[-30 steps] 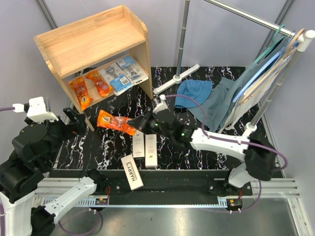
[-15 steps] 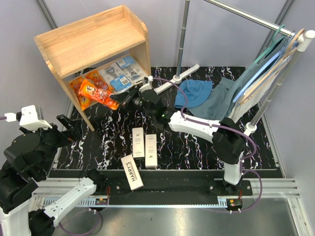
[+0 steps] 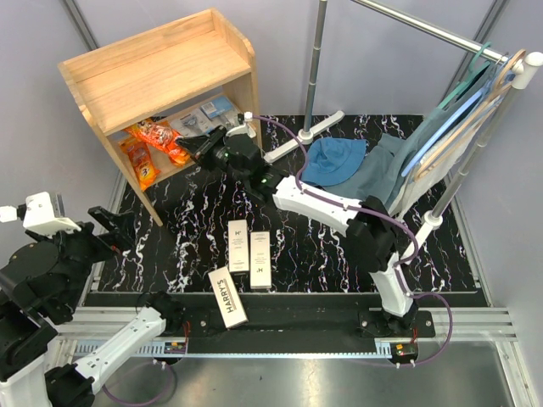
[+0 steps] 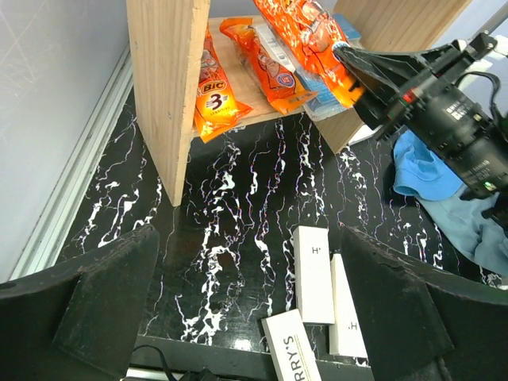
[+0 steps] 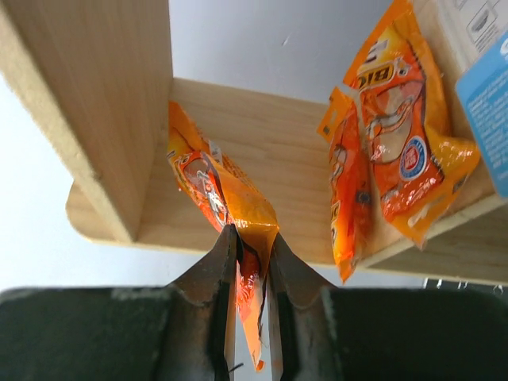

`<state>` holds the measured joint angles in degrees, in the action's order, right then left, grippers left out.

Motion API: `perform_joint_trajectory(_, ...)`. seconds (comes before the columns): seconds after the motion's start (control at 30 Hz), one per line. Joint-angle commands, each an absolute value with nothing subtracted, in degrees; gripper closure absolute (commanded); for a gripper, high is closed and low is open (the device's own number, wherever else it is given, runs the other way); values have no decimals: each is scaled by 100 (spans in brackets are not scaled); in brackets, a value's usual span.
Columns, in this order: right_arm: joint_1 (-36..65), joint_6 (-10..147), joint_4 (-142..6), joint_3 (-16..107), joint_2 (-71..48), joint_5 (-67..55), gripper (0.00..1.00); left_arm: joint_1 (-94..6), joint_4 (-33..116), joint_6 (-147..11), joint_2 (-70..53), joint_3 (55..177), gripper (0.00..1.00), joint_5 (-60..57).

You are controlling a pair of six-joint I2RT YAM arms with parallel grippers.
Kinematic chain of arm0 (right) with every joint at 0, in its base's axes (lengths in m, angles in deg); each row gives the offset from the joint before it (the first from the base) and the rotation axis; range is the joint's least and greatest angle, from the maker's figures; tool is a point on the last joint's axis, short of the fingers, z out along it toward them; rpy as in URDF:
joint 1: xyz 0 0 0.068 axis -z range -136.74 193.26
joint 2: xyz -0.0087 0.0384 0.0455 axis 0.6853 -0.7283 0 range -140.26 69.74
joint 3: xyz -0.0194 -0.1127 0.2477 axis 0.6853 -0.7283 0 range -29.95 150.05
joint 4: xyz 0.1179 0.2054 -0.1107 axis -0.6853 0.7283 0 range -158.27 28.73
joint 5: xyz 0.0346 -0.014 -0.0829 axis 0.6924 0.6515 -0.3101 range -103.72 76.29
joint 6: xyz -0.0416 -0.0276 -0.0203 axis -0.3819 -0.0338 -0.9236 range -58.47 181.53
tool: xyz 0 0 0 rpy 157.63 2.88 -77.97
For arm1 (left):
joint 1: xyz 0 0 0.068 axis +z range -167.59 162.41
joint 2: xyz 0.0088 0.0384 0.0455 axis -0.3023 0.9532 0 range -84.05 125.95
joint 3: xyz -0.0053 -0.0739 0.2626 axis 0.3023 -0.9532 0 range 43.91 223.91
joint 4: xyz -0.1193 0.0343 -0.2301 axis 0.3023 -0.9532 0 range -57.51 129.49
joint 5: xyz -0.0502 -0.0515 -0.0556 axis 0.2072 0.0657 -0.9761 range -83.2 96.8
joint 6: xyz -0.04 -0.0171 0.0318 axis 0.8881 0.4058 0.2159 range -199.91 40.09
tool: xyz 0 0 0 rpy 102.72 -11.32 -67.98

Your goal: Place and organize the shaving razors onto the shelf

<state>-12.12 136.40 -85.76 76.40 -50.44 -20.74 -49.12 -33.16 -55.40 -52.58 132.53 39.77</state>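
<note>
The light-wood shelf stands at the back left. My right gripper reaches into its lower level, shut on the tail of an orange razor pack. The wrist view shows that pack pinched between the fingers, hanging above the lower board. Two more orange packs lie there, with blue blister packs to their right. Three white Harry's boxes lie on the black table. My left gripper hovers open and holds nothing, above the table near those boxes.
A metal clothes rack with hanging blue cloths fills the right side. A blue hat and a cloth lie on the table by the rack's white foot. The shelf's side panel stands just ahead of my left gripper.
My right arm carried the orange pack from over the table's middle, left and back, into the shelf's lower level. The left arm drew back a little toward the near left.
</note>
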Motion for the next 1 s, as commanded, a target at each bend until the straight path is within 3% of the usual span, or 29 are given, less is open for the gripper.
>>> perform_joint_trajectory(0.0,-1238,13571,-8268,8369,-5355,-2584,95,-4897,-3232,-5495,-5329,13487,1,4081)
perform_joint_trajectory(0.47,-1633,12543,-6308,11427,-6824,-3814,96,-4897,-3127,-5706,-4766,14753,1,4204)
perform_joint_trajectory(0.97,-1941,12218,-6167,11332,-6991,-4605,96,-4897,-3083,-5855,-4889,14675,1,4231)
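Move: The right hand, already pinching an orange razor pack, is bound for the left BIC pack on the shelf's lower board, about 10 cm to its left, 3 cm ahead and 8 cm below. The second orange pack lies some 6 cm left and 6 cm ahead, the blue razor card roughly 11 cm ahead and 2 cm right, both about 8 cm lower. From the left hand the BIC pack is some 30 cm ahead, 3 cm right and 15 cm below. Right hand carries its orange pack forward, then left and 5 cm down toward BIC pack; left hand rises. ##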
